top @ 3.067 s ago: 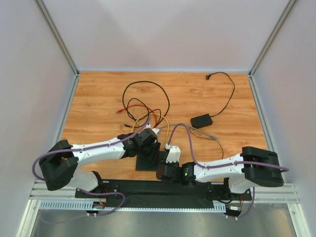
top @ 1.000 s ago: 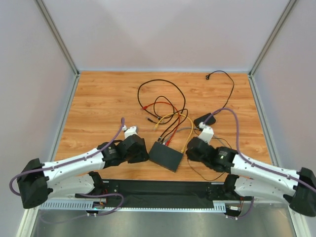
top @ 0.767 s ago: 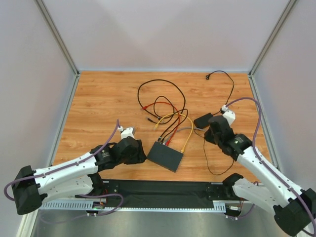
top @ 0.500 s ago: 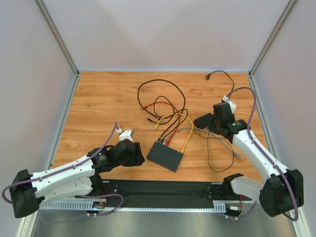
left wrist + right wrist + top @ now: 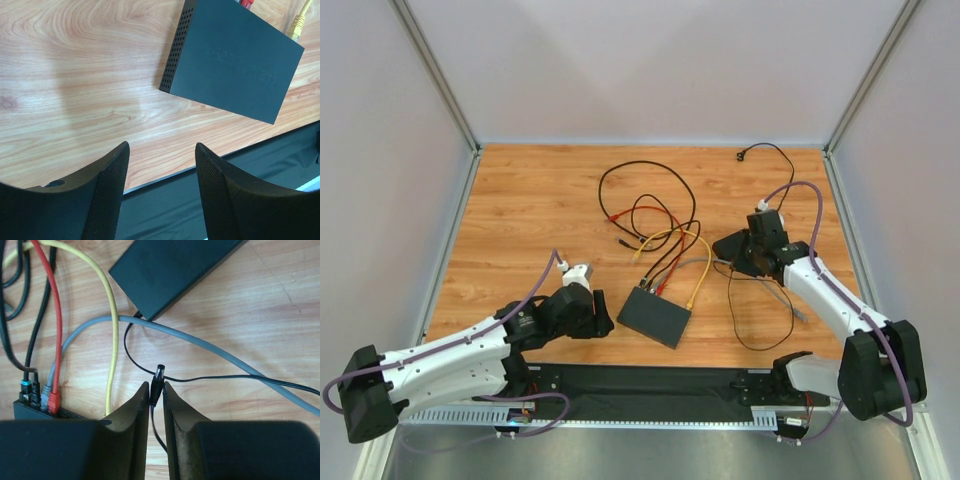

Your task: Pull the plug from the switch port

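The switch [image 5: 655, 317] is a flat black box lying near the front middle of the table, with red, grey and black cables in its far-edge sockets [image 5: 42, 392]. It also shows in the left wrist view [image 5: 232, 55]. My right gripper [image 5: 740, 262] is shut on a black barrel plug [image 5: 157, 381] with a metal tip. It holds the plug above the wood, clear of the switch and beside the power-adapter brick [image 5: 172, 267]. My left gripper [image 5: 161, 147] is open and empty, just left of the switch.
A loose yellow cable end [image 5: 692, 300] lies behind the switch. A tangle of black, red and yellow cables [image 5: 645, 215] spreads behind it. The adapter's thin cord [image 5: 760, 325] loops on the right. A black mat [image 5: 650, 380] lines the front edge.
My right gripper has swung from beside the switch to the right and back, carrying the plug and its cord. My left gripper has backed away from the switch to the left.
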Controlling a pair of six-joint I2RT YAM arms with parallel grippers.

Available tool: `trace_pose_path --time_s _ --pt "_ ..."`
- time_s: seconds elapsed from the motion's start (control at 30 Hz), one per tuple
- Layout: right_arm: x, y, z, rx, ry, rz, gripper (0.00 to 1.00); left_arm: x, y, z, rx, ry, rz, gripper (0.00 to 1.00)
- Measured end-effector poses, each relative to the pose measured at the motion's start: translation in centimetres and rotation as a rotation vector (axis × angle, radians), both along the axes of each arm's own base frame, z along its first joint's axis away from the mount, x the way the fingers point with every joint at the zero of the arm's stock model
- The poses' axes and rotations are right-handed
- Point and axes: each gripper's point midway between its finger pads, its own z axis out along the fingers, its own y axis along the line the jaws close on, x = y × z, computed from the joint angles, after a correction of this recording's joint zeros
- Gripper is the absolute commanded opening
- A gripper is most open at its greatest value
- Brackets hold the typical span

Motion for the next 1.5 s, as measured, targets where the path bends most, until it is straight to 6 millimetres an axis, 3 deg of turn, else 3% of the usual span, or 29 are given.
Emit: trace_pose_path --time_s 0.3,0.37,0.53,0.57,0.67,0.8,1.0,1.23,1.5 --pt "-0.3 0.2 -1.9 -0.008 0.069 0.011 0.51 -0.2 -0.1 0.1 -0.008 -0.006 -0.021 0.62" --pt "0.5 0.3 -1.5 -0.008 0.062 0.001 0.63 -0.2 -0.1 0.3 -0.013 -0.011 -0.024 0.62" --pt "3.6 0.4 0.7 0.02 0.029 -0.112 0.81 -0.1 -0.1 1.0 -0.036 -0.03 -0.026 0.62" --pt "4.1 0.5 1.1 0.027 0.022 -0.141 0.91 -0.1 -0.1 1.1 -0.043 -0.034 -0.025 0.62" --pt "5.7 0.4 1.9 0.052 0.025 -0.262 1.0 -0.1 -0.1 1.4 -0.057 -0.045 -0.025 0.62" --pt "7.8 0.0 2.3 0.057 0.052 -0.416 1.0 -0.1 0.0 1.6 -0.06 -0.05 -0.025 0.62" --pt "9.7 -0.3 1.3 0.04 0.11 -0.577 1.0 -0.3 0.3 2.0 -0.074 -0.064 -0.028 0.62" --pt "8.8 -1.3 -0.8 0.003 0.174 -0.707 0.99 -0.3 0.8 2.7 -0.088 -0.092 -0.028 0.62" --pt "9.1 -1.7 -3.1 -0.038 0.198 -0.746 0.96 -0.3 1.0 2.5 -0.074 -0.095 -0.029 0.62"
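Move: The right hand still holds the power cord's plug, already clear of the switch; the black power adapter lies about 9 cm ahead of this hand, 2 cm right and 7 cm lower. The grey cable crosses roughly 5 cm straight ahead, the yellow cable passes some 3 cm ahead and 4 cm left, and the switch sits about 9 cm back and 15 cm left. From the left hand the adapter is around 20 cm ahead and 25 cm right. The right hand dips about 2 cm as its fingers open and let go of the plug, then reaches forward in a shallow arc to the adapter while spreading wide and turning some 40 degrees clockwise. It ends by sinking over the adapter, tips steeper and on either side of its long edges, while the empty left hand rises slightly, fingers open. ##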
